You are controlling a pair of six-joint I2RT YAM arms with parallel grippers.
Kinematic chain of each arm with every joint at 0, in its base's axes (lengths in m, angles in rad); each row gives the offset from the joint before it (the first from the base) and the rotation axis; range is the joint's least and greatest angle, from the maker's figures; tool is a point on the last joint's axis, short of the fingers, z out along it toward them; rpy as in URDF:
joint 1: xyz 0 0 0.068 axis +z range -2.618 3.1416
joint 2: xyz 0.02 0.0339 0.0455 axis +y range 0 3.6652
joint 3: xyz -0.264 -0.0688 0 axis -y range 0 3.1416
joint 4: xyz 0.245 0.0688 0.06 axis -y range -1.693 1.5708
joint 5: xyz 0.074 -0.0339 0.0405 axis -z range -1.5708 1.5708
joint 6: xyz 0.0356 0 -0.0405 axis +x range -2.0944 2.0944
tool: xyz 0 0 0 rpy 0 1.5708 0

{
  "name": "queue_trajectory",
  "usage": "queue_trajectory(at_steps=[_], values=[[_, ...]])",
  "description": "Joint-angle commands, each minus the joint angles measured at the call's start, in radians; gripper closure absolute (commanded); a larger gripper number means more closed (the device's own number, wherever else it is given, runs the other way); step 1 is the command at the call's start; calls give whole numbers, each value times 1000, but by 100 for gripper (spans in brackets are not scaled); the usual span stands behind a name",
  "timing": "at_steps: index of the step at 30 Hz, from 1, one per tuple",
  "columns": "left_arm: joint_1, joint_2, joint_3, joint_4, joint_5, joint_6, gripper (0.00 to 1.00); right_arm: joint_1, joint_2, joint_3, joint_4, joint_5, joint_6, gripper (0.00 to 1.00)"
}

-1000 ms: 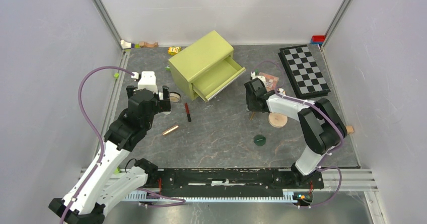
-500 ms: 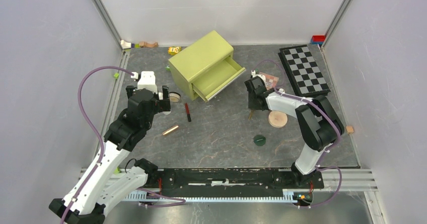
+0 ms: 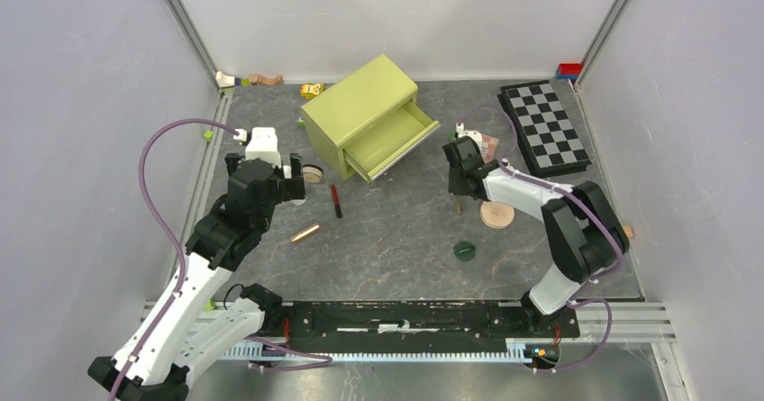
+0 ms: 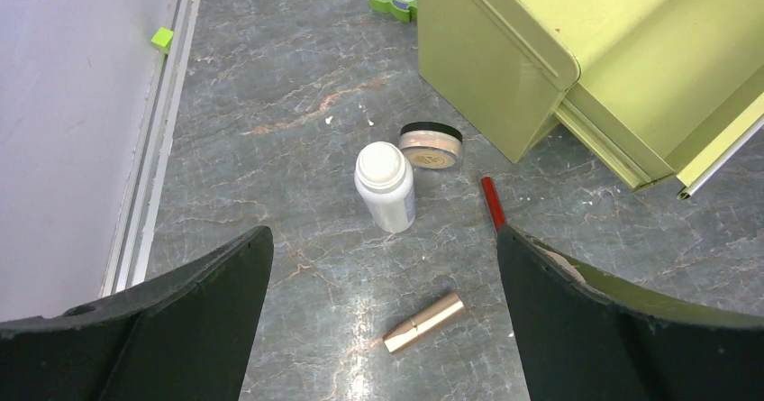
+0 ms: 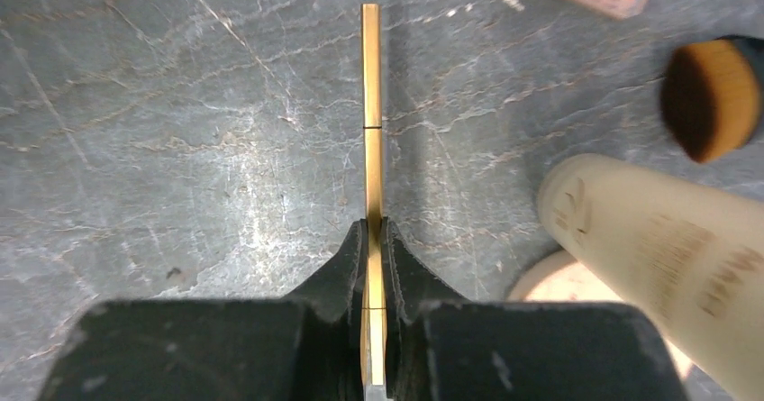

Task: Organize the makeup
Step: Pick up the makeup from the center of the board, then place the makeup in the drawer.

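Observation:
My right gripper [image 5: 373,230] is shut on a thin gold-green stick [image 5: 370,86], which points straight out past the fingertips over the table. From above, the right gripper [image 3: 459,194] is just left of a round tan compact [image 3: 496,214], with the green disc [image 3: 465,251] nearer the arms and the pink-brown palette [image 3: 485,144] behind. My left gripper [image 4: 383,239] hangs wide open and holds nothing. Below it are the white bottle [image 4: 386,185], a second tan compact [image 4: 432,144], the red-black pencil [image 4: 491,201] and the rose-gold tube [image 4: 424,323].
A yellow-green cabinet [image 3: 369,117] stands at the back centre with its drawer pulled open. The chequered board [image 3: 543,126] lies back right. A tan bottle stands close to the right of the held stick. Small toys [image 3: 248,79] sit along the back wall.
The right gripper's jaws have closed onto the stick, and the right arm has shifted slightly to the right. The left arm has not moved.

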Motion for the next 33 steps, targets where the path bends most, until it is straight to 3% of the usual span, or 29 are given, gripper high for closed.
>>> queue_trajectory(at_steps=[1,7,14,23,33], values=[[9,-17,2,16,7,-39,0,-4,-147,-9,22,79,34,95],[16,-16,2,16,5,-42,0,-4,-327,-63,115,71,140,96],[28,-15,2,16,8,-44,0,2,-401,-141,418,-160,385,98],[31,-14,0,15,10,-44,0,130,-257,-90,708,-119,649,98],[32,-14,0,16,14,-44,0,173,-55,67,759,-82,745,96]])
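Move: Ahead and to the left of the right hand, which already holds the gold pencil just off the table, is the green cabinet's open drawer: its middle about 10 cm forward, 16 cm left and 5 cm higher. The beige bottle stands some 9 cm right and 2 cm forward of this hand, the round powder pad 9 cm right and 5 cm back, the pink palette 5 cm right and 12 cm forward. From the left hand the drawer lies about 19 cm forward, 23 cm right and 17 cm lower. Keeping its pinch on the gold pencil, the right hand first rises steeply, about 14 cm, then sweeps some 15 cm left towards the open drawer while climbing a little more, and eases a few centimetres forward at the end. The wrist rolls its left side up and swings the fingers from steeply down to nearly level, pointing forward and left. ##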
